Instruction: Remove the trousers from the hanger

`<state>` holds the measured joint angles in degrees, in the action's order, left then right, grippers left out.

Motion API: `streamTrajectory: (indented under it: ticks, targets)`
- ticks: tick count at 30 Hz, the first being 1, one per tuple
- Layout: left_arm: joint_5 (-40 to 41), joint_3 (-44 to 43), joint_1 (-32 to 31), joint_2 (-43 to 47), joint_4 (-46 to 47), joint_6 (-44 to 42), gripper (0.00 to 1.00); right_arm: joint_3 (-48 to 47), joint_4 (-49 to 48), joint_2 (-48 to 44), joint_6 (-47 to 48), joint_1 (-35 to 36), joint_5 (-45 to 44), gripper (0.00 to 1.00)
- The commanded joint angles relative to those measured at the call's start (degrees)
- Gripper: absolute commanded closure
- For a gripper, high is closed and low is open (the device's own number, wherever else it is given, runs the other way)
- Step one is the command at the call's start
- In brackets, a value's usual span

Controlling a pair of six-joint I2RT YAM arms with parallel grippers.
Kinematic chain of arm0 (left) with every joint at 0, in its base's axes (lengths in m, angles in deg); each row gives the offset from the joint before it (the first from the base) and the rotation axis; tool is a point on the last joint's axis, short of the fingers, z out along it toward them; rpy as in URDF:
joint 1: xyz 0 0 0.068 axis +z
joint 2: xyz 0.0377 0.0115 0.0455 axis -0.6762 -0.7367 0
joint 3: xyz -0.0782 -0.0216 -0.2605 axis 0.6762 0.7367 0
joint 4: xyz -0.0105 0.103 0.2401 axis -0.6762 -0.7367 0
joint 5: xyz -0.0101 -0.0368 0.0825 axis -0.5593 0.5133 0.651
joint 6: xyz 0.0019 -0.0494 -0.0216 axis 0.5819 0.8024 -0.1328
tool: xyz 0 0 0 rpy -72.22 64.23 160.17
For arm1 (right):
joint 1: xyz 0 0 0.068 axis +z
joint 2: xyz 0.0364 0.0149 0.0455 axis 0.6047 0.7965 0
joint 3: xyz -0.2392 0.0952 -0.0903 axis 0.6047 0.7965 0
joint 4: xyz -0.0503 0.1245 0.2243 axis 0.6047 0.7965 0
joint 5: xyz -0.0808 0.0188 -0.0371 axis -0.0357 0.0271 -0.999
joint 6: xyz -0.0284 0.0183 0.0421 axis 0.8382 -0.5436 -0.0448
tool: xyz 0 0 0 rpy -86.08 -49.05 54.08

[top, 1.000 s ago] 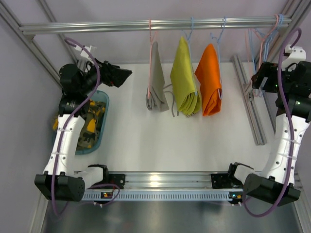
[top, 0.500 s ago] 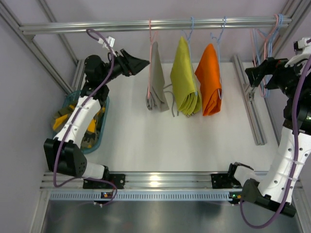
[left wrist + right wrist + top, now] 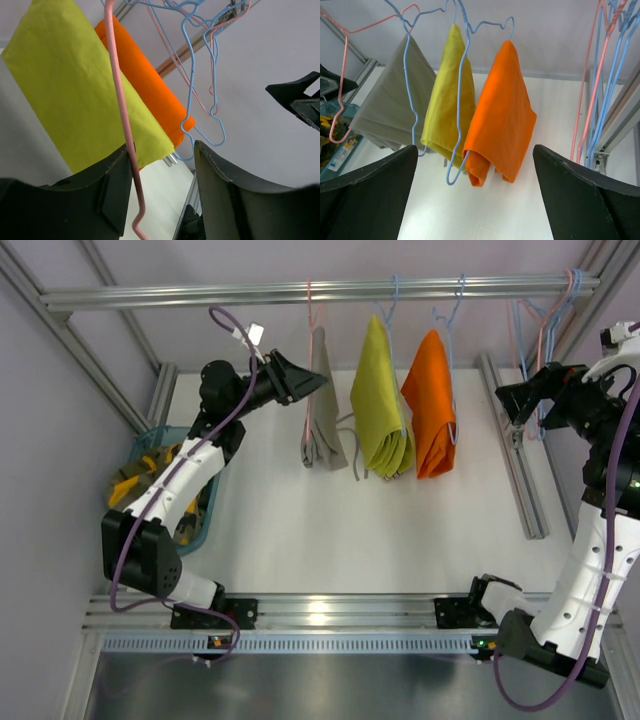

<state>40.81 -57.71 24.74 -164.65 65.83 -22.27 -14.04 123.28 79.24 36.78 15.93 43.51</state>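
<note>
Pale grey trousers hang folded over a pink hanger on the rail, their drawstrings dangling. My left gripper is up against that hanger's left side. In the left wrist view the pink hanger runs between the open jaws of the left gripper, close along the left finger, with grey trousers at far left. Camouflage trousers lie in the blue basket. My right gripper stands wide open, empty, right of the clothes; it faces the hanging clothes.
A yellow-green cloth and an orange cloth hang on blue hangers right of the grey pair. Several empty hangers bunch at the rail's right end. Metal frame posts run down the right side.
My left arm swung right from above the basket to the pink hanger, its jaws narrowing. My right gripper opened wider and moved left toward the clothes.
</note>
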Motion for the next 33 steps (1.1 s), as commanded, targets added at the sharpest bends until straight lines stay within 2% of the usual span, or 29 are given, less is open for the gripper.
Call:
streamTrajectory:
  ticks: [1, 7, 8, 11, 14, 15, 17, 27, 30, 33]
  targets:
    - [0.0, -2.0, -0.2, -1.3, 7.4, 3.5, 0.46, 0.3, -1.4, -0.9, -1.2, -0.7, 2.0, 0.01]
    - [-1.2, -3.6, -0.2, -4.0, 12.0, 9.9, 0.61, 0.0, -2.3, -1.2, -1.9, -0.7, 3.4, 0.01]
    - [-1.1, -4.0, -0.2, -4.5, 12.7, 10.9, 0.66, 0.0, -2.5, -1.2, -2.2, -0.7, 3.8, 0.01]
    - [-0.6, -5.9, -0.2, -4.8, 14.0, 12.7, 0.71, 0.2, -3.9, -1.4, -3.6, -0.7, 5.6, 0.01]
    - [0.2, -8.4, -0.2, -4.9, 14.2, 13.7, 0.85, 0.1, -4.8, -1.0, -5.3, -0.7, 7.1, 0.01]
    - [0.5, -9.0, -0.2, -4.9, 14.2, 14.4, 0.94, 0.2, -5.2, -1.0, -6.2, -0.7, 7.8, 0.01]
    - [0.7, -10.5, -0.2, -4.8, 14.2, 15.4, 1.00, 0.3, -6.1, -0.7, -7.1, -0.7, 8.5, 0.01]
    - [2.8, -16.4, -0.2, -3.5, 15.9, 18.3, 1.00, 2.0, -8.6, -0.8, -9.0, -0.7, 12.7, 0.01]
    - [2.5, -14.8, -0.6, -1.8, 15.9, 17.9, 1.00, 2.1, -10.5, -0.4, -11.1, -0.6, 13.0, 0.01]
    - [3.4, -8.5, -0.7, 2.0, 15.9, 18.5, 1.00, 2.4, -11.3, 0.1, -12.9, -0.4, 13.0, 0.00]
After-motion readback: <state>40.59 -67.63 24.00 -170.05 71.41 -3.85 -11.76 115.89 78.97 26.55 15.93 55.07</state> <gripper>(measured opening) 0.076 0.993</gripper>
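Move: The near sloping wire of the pink hanger already stands between the left hand's open fingers, about 2 cm ahead and 1 cm right of the hand point at its height. The grey trousers' middle lies roughly 10 cm ahead, 3 cm right and 20 cm below, the yellow-green pair some 14 cm right of them; the rail runs about 11 cm ahead of the left hand and 15 cm above. From the right hand that wire is roughly 37 cm left, 4 cm ahead and 5 cm lower. The left hand eases about 2 cm forward and a little right while its fingers shut, pinching the pink hanger's near wire between the tips, then lifts straight up some 6 cm, drawing back about 1 cm and tipping the fingertips up by 10 to 15 degrees while keeping the grip. Meanwhile the open, empty right hand drifts 3 to 4 cm left towards the hanger and slightly up, turning about 10 degrees counter-clockwise. ##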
